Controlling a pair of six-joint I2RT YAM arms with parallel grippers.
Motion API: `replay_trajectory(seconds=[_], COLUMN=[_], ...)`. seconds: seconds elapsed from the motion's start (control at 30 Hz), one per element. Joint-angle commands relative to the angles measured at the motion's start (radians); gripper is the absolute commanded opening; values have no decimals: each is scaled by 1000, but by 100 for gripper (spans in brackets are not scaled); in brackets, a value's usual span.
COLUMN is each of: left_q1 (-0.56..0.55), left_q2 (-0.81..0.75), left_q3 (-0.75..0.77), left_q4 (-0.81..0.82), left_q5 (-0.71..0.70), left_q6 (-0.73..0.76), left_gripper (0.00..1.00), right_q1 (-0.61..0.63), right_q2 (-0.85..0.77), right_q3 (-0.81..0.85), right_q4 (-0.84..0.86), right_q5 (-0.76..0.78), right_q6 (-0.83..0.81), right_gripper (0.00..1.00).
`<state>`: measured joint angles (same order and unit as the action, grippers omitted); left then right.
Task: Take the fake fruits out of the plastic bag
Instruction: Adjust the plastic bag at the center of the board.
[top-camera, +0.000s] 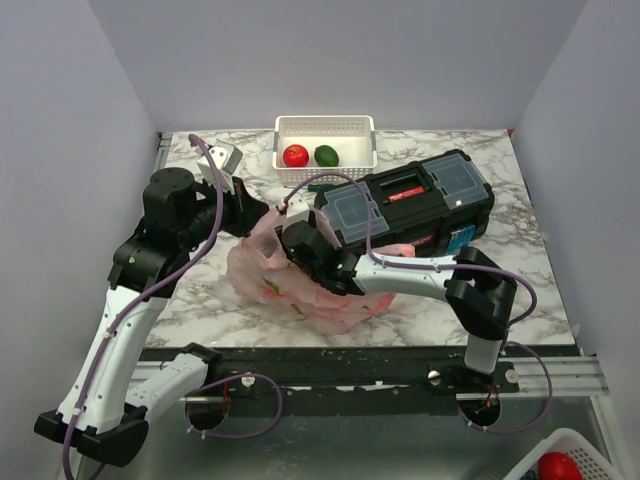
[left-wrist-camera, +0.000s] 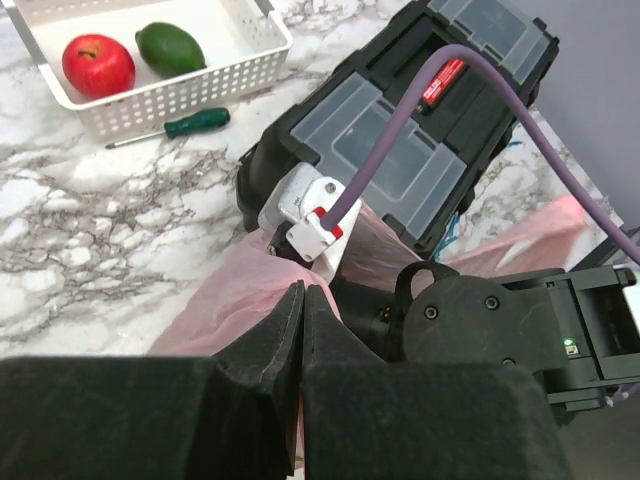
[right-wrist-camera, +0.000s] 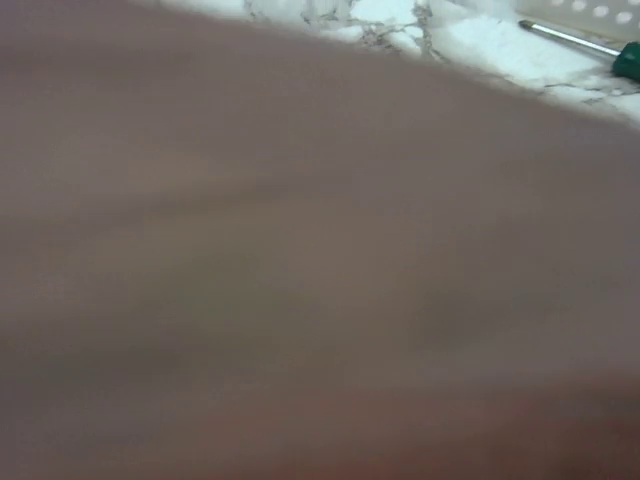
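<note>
The pink plastic bag lies crumpled in the middle of the marble table. My left gripper is shut on the bag's upper edge, and pink film shows between its fingers. My right arm's wrist reaches into the bag's mouth, and its fingers are hidden inside. The right wrist view is filled by blurred pink film. Two fake fruits, a red apple and a dark green one, lie in the white basket at the back. The left wrist view shows the same apple and green fruit.
A black toolbox with clear lid compartments stands right behind the bag, touching it. A green-handled screwdriver lies between the basket and the toolbox. A second white basket holding something red sits below the table's near right corner.
</note>
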<state>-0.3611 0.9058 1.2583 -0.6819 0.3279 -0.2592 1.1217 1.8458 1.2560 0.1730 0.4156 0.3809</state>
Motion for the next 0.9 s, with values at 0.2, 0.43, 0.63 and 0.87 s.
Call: replay_trajectory(seconds=[0.2,0.43,0.63,0.87], left_q1=[3,-13,-15,-15], left_q2=[-172,-286,-337,-310], left_q3=[-180,-347,-287,-332], left_q4=[-63,-167,-246,-251], left_q5=[-131,-351,-372,-133], left_q6=[74,64,-17,-182], left_gripper=[0,0,0,0], right_q1=[-6,-6,22,49], right_q2=[4,6,55,142], right_q3=[23,-62,-60,-55], right_q4=[3,138,155,169], right_q5=[103,-66,-135,-107], right_q6=[-63,-37,-19,-30], right_gripper=[96,98,99,100])
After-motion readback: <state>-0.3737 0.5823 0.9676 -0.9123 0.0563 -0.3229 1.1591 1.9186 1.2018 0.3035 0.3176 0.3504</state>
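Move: My left hand, shut on the rim of the plastic bag, is high above the board. The bag's body lies about 30 cm below it, some 7 cm to its right and 2 cm nearer me. The screwdriver is about 25 cm ahead and 9 to the right, and the toolbox some 16 ahead and 31 right. From my open right hand the bag's body is about 10 cm below, 6 right and 3 back, with the toolbox 14 ahead and 31 right. I keep the bag's rim pinched in my left hand and, after a slight lift, swing it quickly down some 12 cm while drawing it about 7 cm left and 6 back. The wrist turns roughly 15 degrees counter-clockwise, and the hand rises a couple of centimetres at the end. My right hand, wide open among the film at the bag's mouth, first edges forward and up, then sinks, backs off and drifts left, about 5 cm net. ##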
